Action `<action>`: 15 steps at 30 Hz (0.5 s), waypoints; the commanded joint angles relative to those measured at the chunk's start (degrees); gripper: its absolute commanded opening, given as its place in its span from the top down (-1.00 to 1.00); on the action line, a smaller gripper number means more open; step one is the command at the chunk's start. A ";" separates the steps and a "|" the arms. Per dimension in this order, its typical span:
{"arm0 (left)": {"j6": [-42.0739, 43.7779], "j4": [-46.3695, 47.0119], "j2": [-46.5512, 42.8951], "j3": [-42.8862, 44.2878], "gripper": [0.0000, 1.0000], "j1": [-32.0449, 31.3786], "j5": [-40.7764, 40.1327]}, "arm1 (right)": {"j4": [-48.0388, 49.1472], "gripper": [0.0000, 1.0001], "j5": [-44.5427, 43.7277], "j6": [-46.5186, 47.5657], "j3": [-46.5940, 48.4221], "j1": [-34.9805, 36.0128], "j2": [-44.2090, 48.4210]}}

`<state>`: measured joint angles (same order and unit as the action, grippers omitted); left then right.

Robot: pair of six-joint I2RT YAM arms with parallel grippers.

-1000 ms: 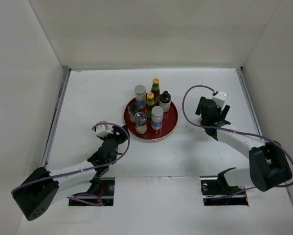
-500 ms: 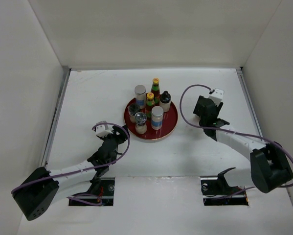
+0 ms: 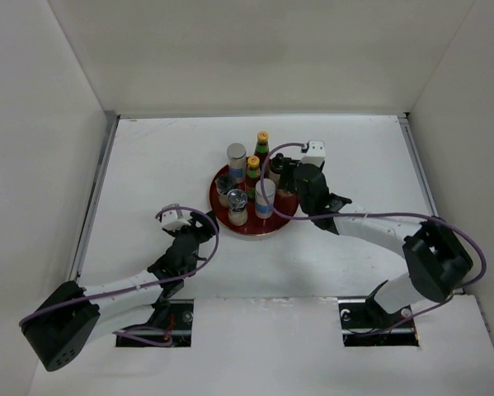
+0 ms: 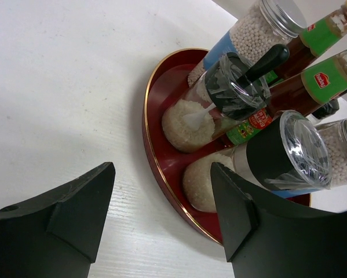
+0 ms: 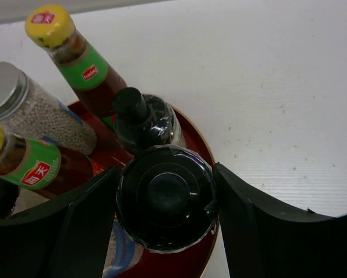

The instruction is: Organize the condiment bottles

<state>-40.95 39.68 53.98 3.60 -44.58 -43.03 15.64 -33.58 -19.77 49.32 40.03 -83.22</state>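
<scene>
The condiment bottles stand together on the red plate [image 3: 289, 216]. Two of them are sauce bottles [image 3: 262, 145] with yellow caps. Another is a silver-lidded shaker [image 3: 236, 157]. My right gripper [image 5: 166, 174] reaches in from the plate's right side. It is shut on the dark, film-wrapped lid of a jar, a finger pressed on each side. A black-capped bottle [image 5: 141, 116] stands just behind that jar. My left gripper [image 4: 161, 191] hovers low over the table at the plate's near-left rim [image 4: 153, 156]. It is open, with only table and rim between its fingers.
White walls close the table in at the left, back and right. The right arm's purple cable [image 3: 267, 169] loops over the bottles. A glass jar with a black scoop lid [image 4: 237, 87] stands nearest the left gripper, next to another jar.
My right arm has swung left from the bare table beside the plate onto the plate. Its jaws have narrowed from wide open onto the jar's lid. The left arm has stayed put.
</scene>
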 commanded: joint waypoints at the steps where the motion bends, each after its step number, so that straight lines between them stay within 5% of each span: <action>1: -0.53 2.51 -1.59 0.62 -0.34 0.59 0.22 | 5.45 -0.16 1.94 -1.41 3.24 0.27 -3.34; 8: -0.71 2.51 -1.50 0.71 -0.51 1.03 0.31 | 5.37 -0.30 2.12 -3.70 2.63 0.35 -6.25; 15: -0.19 2.51 -0.98 1.15 -0.75 1.29 0.31 | 4.05 -1.00 0.45 -4.75 0.26 1.06 -1.26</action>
<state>-40.95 39.68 53.36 3.60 -43.59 -42.98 15.84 -31.68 -23.27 49.67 40.34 -89.67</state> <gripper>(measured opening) 0.860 0.985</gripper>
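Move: My right hand holds the last black-topped jar over its free spot on the right side of the red tray, about 14 cm below and 1 cm left. From this hand, the other black-lidded jar stands some 7 cm ahead and 2 cm left; the blue-label jar is roughly 5 cm back and 8 cm left; the nearer sauce bottle is about 1 cm ahead and 11 cm left. From my left hand, that spot lies some 16 cm ahead and 28 cm right. I lower my right hand with the jar about 5 cm, nearly straight down and drifting slightly left, into the gap beside the blue-label jar, with the fingers tipping a little downward. There I stop, open them wide to let go of the jar, and begin to ease up. My left hand stays put and opens its empty fingers somewhat wider. ##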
